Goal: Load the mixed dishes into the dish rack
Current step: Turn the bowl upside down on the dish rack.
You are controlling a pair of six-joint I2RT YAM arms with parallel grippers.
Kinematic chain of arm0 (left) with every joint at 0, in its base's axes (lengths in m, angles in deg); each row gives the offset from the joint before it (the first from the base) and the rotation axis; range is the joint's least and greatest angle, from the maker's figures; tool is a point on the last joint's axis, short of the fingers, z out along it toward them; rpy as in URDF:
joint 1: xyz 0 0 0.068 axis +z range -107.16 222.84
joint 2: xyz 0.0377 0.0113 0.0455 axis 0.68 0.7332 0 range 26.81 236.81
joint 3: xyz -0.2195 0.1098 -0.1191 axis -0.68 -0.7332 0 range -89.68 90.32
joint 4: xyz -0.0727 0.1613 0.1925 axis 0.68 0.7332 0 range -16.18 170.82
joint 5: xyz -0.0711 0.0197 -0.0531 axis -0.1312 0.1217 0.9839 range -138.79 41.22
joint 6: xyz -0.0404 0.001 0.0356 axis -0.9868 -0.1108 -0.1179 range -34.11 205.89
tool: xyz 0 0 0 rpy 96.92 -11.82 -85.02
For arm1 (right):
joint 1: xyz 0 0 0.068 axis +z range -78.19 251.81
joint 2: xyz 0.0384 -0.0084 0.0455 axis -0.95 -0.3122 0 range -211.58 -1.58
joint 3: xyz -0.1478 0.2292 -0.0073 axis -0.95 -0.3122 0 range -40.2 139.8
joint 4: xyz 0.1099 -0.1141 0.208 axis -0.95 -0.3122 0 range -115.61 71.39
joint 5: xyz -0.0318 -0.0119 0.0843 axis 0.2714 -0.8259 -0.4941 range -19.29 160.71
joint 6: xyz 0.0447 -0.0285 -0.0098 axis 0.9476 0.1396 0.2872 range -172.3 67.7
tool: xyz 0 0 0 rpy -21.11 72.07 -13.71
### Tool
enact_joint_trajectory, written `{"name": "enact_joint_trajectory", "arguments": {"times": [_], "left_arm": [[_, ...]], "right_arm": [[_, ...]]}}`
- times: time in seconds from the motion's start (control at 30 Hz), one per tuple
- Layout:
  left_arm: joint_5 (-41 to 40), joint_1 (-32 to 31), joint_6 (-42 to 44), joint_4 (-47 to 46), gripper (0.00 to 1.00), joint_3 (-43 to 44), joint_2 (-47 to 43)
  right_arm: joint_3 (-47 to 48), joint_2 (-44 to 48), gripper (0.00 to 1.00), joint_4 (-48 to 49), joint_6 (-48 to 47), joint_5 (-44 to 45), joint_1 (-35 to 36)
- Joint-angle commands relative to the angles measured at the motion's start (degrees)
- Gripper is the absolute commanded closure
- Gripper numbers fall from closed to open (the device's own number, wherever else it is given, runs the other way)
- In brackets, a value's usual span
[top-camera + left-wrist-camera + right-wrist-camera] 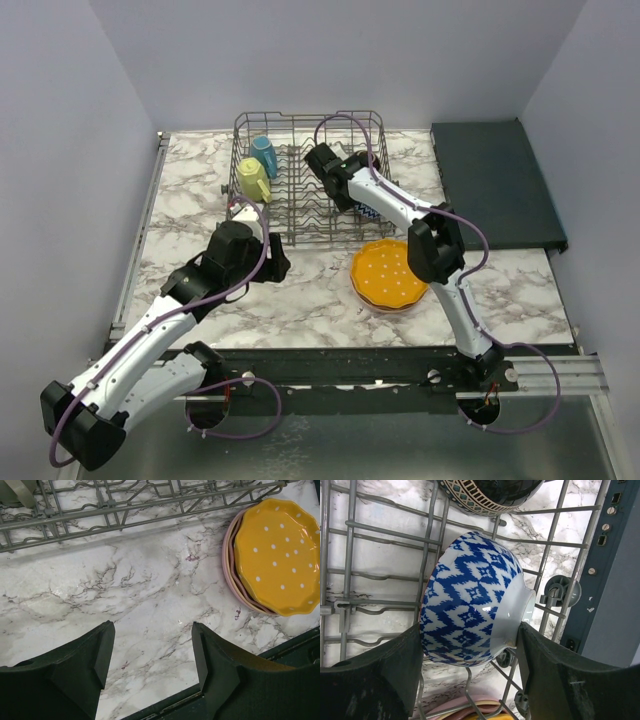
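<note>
The grey wire dish rack (300, 125) stands at the back of the marble table. My right gripper (352, 196) reaches into it, shut on a blue-white bowl (470, 595). One finger presses the bowl's rim, the other its foot, and the bowl stands on edge among the tines. A dark bowl (490, 495) with a patterned band sits just beyond it. A blue mug (264, 155) and a yellow-green mug (252, 180) sit in the rack's left end. An orange white-dotted plate (280, 555) lies on a pink plate (231, 565) in front of the rack. My left gripper (150, 650) hovers open over bare marble, left of the plates.
A dark flat tray (495, 185) lies at the back right, beside the rack. The rack's front wire edge (125, 510) runs just beyond my left gripper. Grey walls close in the table on the left, right and back.
</note>
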Motion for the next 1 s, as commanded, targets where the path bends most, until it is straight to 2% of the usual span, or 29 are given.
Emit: {"name": "enact_joint_trajectory", "arguments": {"times": [0.0, 0.1, 0.37, 0.6, 0.97], "left_arm": [[2.4, 1.3, 1.1, -1.2, 0.31, -0.6, 0.6], [2.5, 1.8, 1.2, -1.3, 0.31, -0.6, 0.6], [4.8, 3.0, 1.5, -1.5, 0.31, -0.7, 0.7], [5.2, 3.4, 1.6, -1.6, 0.31, -0.7, 0.7], [5.5, 3.7, 1.7, -1.6, 0.31, -0.7, 1.2]], "right_arm": [[-0.5, -1.4, 0.59, 0.6, 0.1, 2.0, 0.6], [-0.6, -1.5, 0.52, 0.8, 0.3, 1.5, 0.7], [1.1, -1.7, 0.23, 0.7, 1.0, -0.7, 1.0], [3.1, -1.8, 0.08, 0.1, 1.7, -1.8, 1.0], [2.5, 1.9, 0.01, -0.3, 3.5, -3.8, 1.1]]}}
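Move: The right hand still holds the blue-and-white bowl on its side, mouth to the left and foot to the right. Its place on the rack wires lies almost directly below, about 3 cm down and 1 cm ahead. The black bowl stands some 13 cm straight ahead; the yellow plates are about 17 cm back and 5 cm to the right, roughly 6 cm lower. From the left hand, the blue-and-white bowl's rack spot is about 22 cm ahead, 18 cm right and 9 cm lower. The right fingers let go of the blue-and-white bowl, which they pinch across rim and foot: the hand first holds nearly still low over the rack, then opens from about two-thirds to almost fully wide. As they spread, it eases about 1.5 cm to the left at the same height, hardly turning, and stays around the bowl. ##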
